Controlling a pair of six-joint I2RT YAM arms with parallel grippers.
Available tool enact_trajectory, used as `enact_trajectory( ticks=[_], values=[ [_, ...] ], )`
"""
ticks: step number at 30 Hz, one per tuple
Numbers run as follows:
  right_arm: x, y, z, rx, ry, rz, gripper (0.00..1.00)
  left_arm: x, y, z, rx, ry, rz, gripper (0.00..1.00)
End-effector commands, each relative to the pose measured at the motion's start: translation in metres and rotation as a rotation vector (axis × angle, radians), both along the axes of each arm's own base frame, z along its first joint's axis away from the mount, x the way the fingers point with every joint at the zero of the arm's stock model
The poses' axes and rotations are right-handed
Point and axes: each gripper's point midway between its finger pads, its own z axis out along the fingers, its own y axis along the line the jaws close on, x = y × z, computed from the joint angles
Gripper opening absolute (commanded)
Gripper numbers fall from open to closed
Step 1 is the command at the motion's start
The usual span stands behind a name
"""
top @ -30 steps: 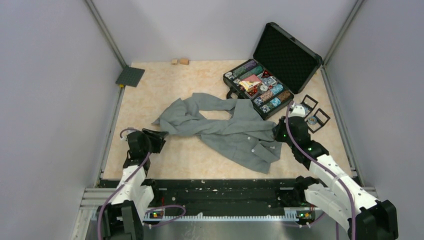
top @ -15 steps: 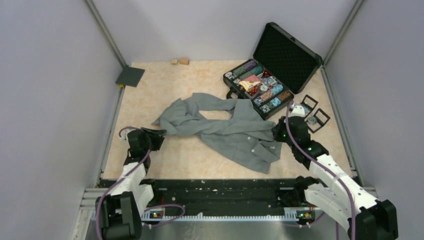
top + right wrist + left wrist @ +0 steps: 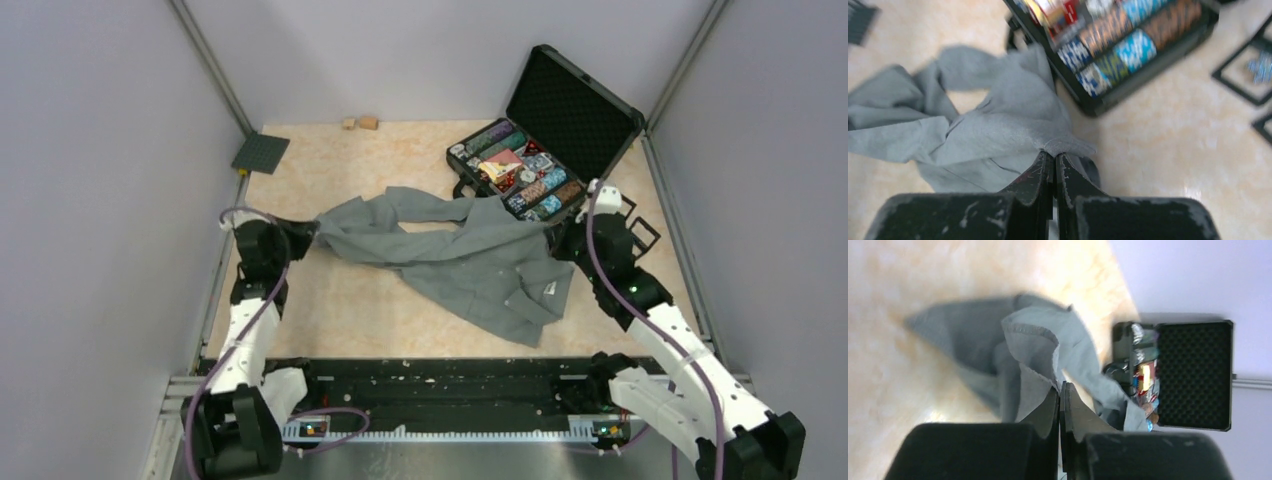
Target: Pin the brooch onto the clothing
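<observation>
The grey shirt (image 3: pixel 470 265) lies crumpled across the middle of the table, its white neck label (image 3: pixel 549 288) showing near the right. My left gripper (image 3: pixel 306 234) is shut on the shirt's left end; in the left wrist view the cloth (image 3: pixel 1028 350) is pinched between the jaws (image 3: pixel 1060 390). My right gripper (image 3: pixel 562 246) is shut on the shirt's right edge; in the right wrist view a fold of grey cloth (image 3: pixel 1013 125) sits between the closed jaws (image 3: pixel 1054 155). I see no brooch that I can pick out.
An open black case (image 3: pixel 575 105) with chips and small items stands at the back right, also in the right wrist view (image 3: pixel 1128 50). Two small black frames (image 3: pixel 640 235) lie right of the right gripper. A dark square plate (image 3: pixel 260 153) and two small wooden blocks (image 3: pixel 360 122) sit at the back.
Both grippers have moved away from the near edge, holding the shirt. The left end of the shirt has been drawn up and left, the right edge lifted, and the cloth is more spread.
</observation>
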Motion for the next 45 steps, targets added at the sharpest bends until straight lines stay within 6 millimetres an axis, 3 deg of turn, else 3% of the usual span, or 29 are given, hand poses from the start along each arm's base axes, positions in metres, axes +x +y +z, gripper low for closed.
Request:
enact_trajectory(
  ticks=[1, 5, 7, 14, 21, 25, 27, 30, 33, 37, 39, 43, 44, 45],
  values=[
    [0.011, -0.001, 0.142, 0.081, -0.363, 0.001, 0.00, 0.006, 0.019, 0.130, 0.235, -0.255, 0.028, 0.00],
    [-0.009, -0.010, 0.230, 0.099, -0.571, 0.017, 0.00, -0.019, 0.037, 0.228, 0.397, -0.366, 0.107, 0.00],
    [-0.026, -0.015, 0.269, 0.089, -0.672, 0.037, 0.00, -0.037, 0.039, 0.265, 0.447, -0.413, 0.126, 0.00],
    [-0.112, -0.022, 0.379, 0.083, -0.998, 0.192, 0.00, -0.113, 0.050, 0.362, 0.593, -0.581, 0.272, 0.00],
    [-0.183, -0.033, 0.438, 0.109, -1.198, 0.268, 0.00, -0.188, 0.046, 0.430, 0.711, -0.710, 0.345, 0.00],
    [-0.198, -0.035, 0.452, 0.124, -1.235, 0.284, 0.00, -0.215, 0.043, 0.454, 0.747, -0.761, 0.361, 0.00],
    [-0.195, -0.034, 0.452, 0.132, -1.226, 0.285, 0.00, -0.213, 0.040, 0.457, 0.746, -0.774, 0.345, 0.00],
    [-0.168, -0.037, 0.439, 0.131, -1.163, 0.215, 0.00, -0.179, 0.036, 0.438, 0.728, -0.719, 0.266, 0.00],
    [-0.118, -0.041, 0.407, 0.094, -1.047, 0.093, 0.00, -0.119, 0.040, 0.390, 0.704, -0.580, 0.183, 0.00],
    [-0.035, -0.035, 0.335, 0.000, -0.827, -0.023, 0.00, -0.037, 0.042, 0.300, 0.657, -0.354, 0.040, 0.00],
    [0.006, -0.021, 0.292, -0.041, -0.721, -0.025, 0.00, 0.003, 0.049, 0.243, 0.634, -0.210, -0.009, 0.00],
    [0.079, 0.011, 0.205, -0.079, -0.542, 0.021, 0.00, 0.055, 0.070, 0.137, 0.621, 0.047, -0.053, 0.00],
    [0.098, 0.017, 0.183, -0.076, -0.495, 0.038, 0.00, 0.065, 0.074, 0.112, 0.611, 0.115, -0.070, 0.05],
    [0.115, 0.022, 0.162, -0.066, -0.447, 0.054, 0.00, 0.071, 0.075, 0.087, 0.587, 0.186, -0.100, 0.18]
  ],
)
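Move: The clothing's crumpled middle lies about 26 cm to the right of the left hand, 3 cm back and some 12 cm below it; from the right hand it is about 19 cm left, level fore-and-aft and 15 cm down. Each hand already grips an end. From the right hand, the open chip case is some 17 cm ahead and 6 cm left, the two small brooch boxes 6 cm ahead and 16 cm right, both about 15 cm below. The clothing, still pinched at both ends, is flung by both arms together: fast up roughly 45 cm while drawing back about 20 cm, fingers tipping upward. Both then reverse at once, sweeping forward some 25 cm and down 25 to 30 cm over the table, fingers tipping down again, the left hand rolling its left side up about 35 degrees. Both grips stay shut. ##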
